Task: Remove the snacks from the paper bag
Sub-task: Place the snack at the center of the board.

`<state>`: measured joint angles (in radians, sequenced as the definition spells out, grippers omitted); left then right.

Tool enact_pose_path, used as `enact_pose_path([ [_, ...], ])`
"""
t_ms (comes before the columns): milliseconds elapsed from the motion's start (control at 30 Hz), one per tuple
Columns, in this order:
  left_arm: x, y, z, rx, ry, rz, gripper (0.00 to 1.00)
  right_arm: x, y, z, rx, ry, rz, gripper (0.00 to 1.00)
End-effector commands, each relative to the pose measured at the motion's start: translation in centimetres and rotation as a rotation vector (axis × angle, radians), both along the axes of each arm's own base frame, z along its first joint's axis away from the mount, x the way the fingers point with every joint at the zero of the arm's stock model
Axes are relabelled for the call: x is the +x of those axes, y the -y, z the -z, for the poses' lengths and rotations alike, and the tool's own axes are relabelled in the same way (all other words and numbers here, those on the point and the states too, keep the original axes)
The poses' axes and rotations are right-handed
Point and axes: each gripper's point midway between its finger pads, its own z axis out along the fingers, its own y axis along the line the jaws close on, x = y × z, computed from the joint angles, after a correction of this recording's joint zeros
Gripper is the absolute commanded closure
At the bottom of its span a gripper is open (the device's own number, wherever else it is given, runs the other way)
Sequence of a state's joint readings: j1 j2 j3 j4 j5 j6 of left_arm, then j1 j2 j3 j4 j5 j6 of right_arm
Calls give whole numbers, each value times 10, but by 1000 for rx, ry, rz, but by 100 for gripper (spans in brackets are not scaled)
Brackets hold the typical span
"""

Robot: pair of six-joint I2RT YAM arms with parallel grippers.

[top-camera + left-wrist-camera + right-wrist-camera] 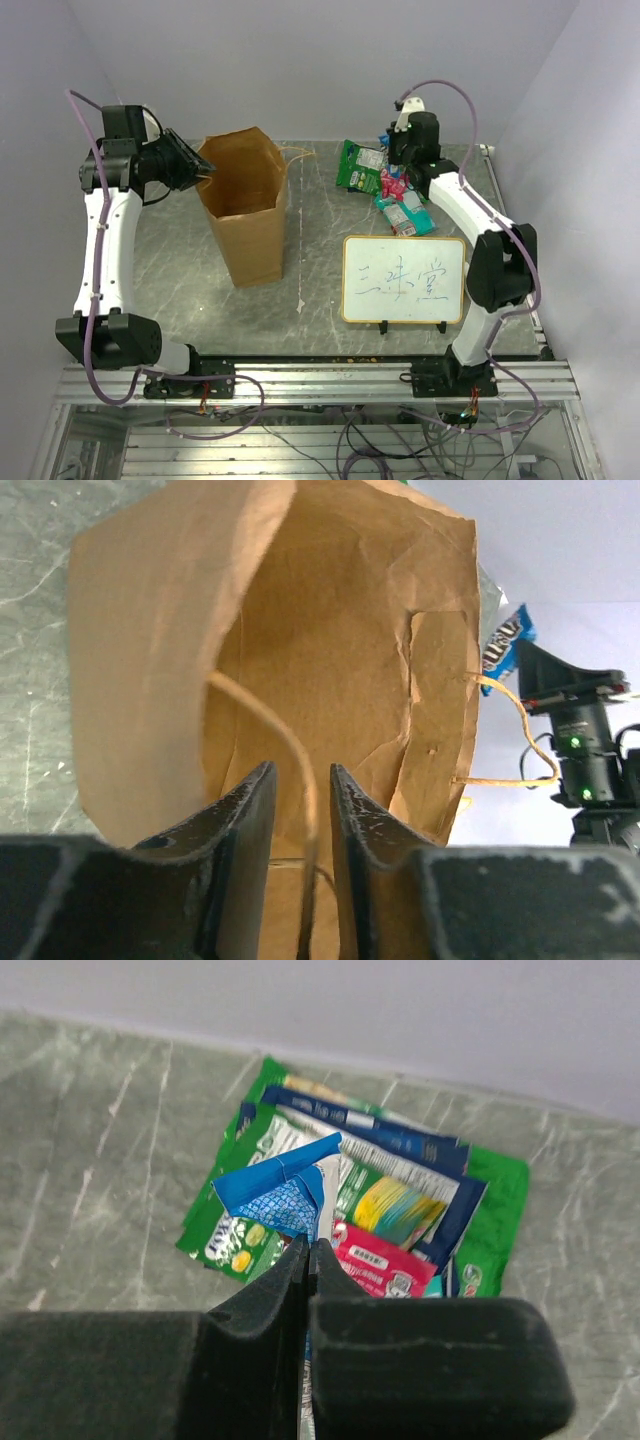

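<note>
The brown paper bag [245, 205] stands upright and open at the table's left centre. My left gripper [205, 172] is at its left rim. In the left wrist view the left gripper [303, 770] is open a little, and the bag's [340, 660] tan string handle [290, 745] runs through the gap between the jaws. The snacks [385, 185] lie in a pile at the back right. My right gripper [312, 1245] hangs just above them, shut on a small blue packet [280, 1185]. Under it lie a green bag [495, 1210] and a pink-red packet [385, 1265].
An orange-framed whiteboard [403, 280] stands on small feet at the front right, close to the right arm's base. The bag's far handle [515, 735] hangs out toward the right arm. Walls close the table at the back and both sides.
</note>
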<state>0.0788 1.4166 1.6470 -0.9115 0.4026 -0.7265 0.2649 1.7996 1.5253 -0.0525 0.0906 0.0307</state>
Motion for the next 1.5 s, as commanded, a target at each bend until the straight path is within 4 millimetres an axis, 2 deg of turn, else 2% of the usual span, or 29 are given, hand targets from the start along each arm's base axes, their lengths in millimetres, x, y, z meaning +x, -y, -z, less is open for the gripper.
enact_pose_path([
  [0,-10,-13,-15,83,26,-13,52,7,1,43,-12,-85,22,100],
  [100,-15,-20,-22,136,35,-19,26,9,10,57,-30,-121,69,100],
  [267,-22,-30,-35,213,60,-27,6,9,13,82,-40,-169,90,100],
  [367,-24,-34,-42,254,72,-23,2,13,16,92,-71,-175,88,100],
  [533,-30,-42,-51,314,84,-27,2,26,25,97,-124,-168,120,100],
  [567,-32,-44,-53,328,88,-29,2,28,25,107,-120,-186,124,100],
  [633,-36,-46,-55,350,88,-32,2,31,21,114,-108,-199,117,100],
  [700,-41,-49,-57,370,88,-37,3,33,19,111,-100,-195,109,93],
  [833,-54,-52,-59,403,88,-27,3,32,17,99,-79,-192,114,50],
  [900,-63,-52,-62,414,95,-20,3,26,18,92,-73,-204,126,35],
  [933,-68,-51,-64,419,104,-11,4,20,16,75,-59,-187,131,29],
  [967,-73,-50,-65,425,110,-2,3,13,13,67,-52,-182,126,20],
  [1000,-77,-48,-66,431,119,12,3,6,8,59,-47,-177,116,5],
  [1033,-84,-46,-68,435,132,26,3,-2,2,49,-40,-170,106,1],
  [1200,-104,-32,-71,393,169,78,4,-56,-17,2,112,-203,146,0],
  [1367,-120,-14,-81,316,259,114,5,-136,-30,-39,260,-314,-3,0],
  [1467,-133,-5,-103,334,368,159,5,-189,-30,-83,325,-264,-103,0],
])
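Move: The right gripper holds the blue packet. Its spot, at the right edge of the snack pile, lies about 4 cm ahead, 9 cm right and 22 cm below; the pink packet is 4 cm ahead and 3 cm right, the teal packet 4 cm back and 6 cm right, and the green packets 11 cm straight ahead, all about as low. The left fingers, already parting, have the bag handle between them; the paper bag's middle is level with them, 8 cm right and 16 cm below. Lower the right gripper some 13 cm, easing slightly forward, and open wide to let the blue packet go beside the pink one; then draw back and up about 20 cm. With the left, finish opening to release the bag handle, then lift and back away from the bag some 12 cm, rolling its left side up about 20 degrees. ##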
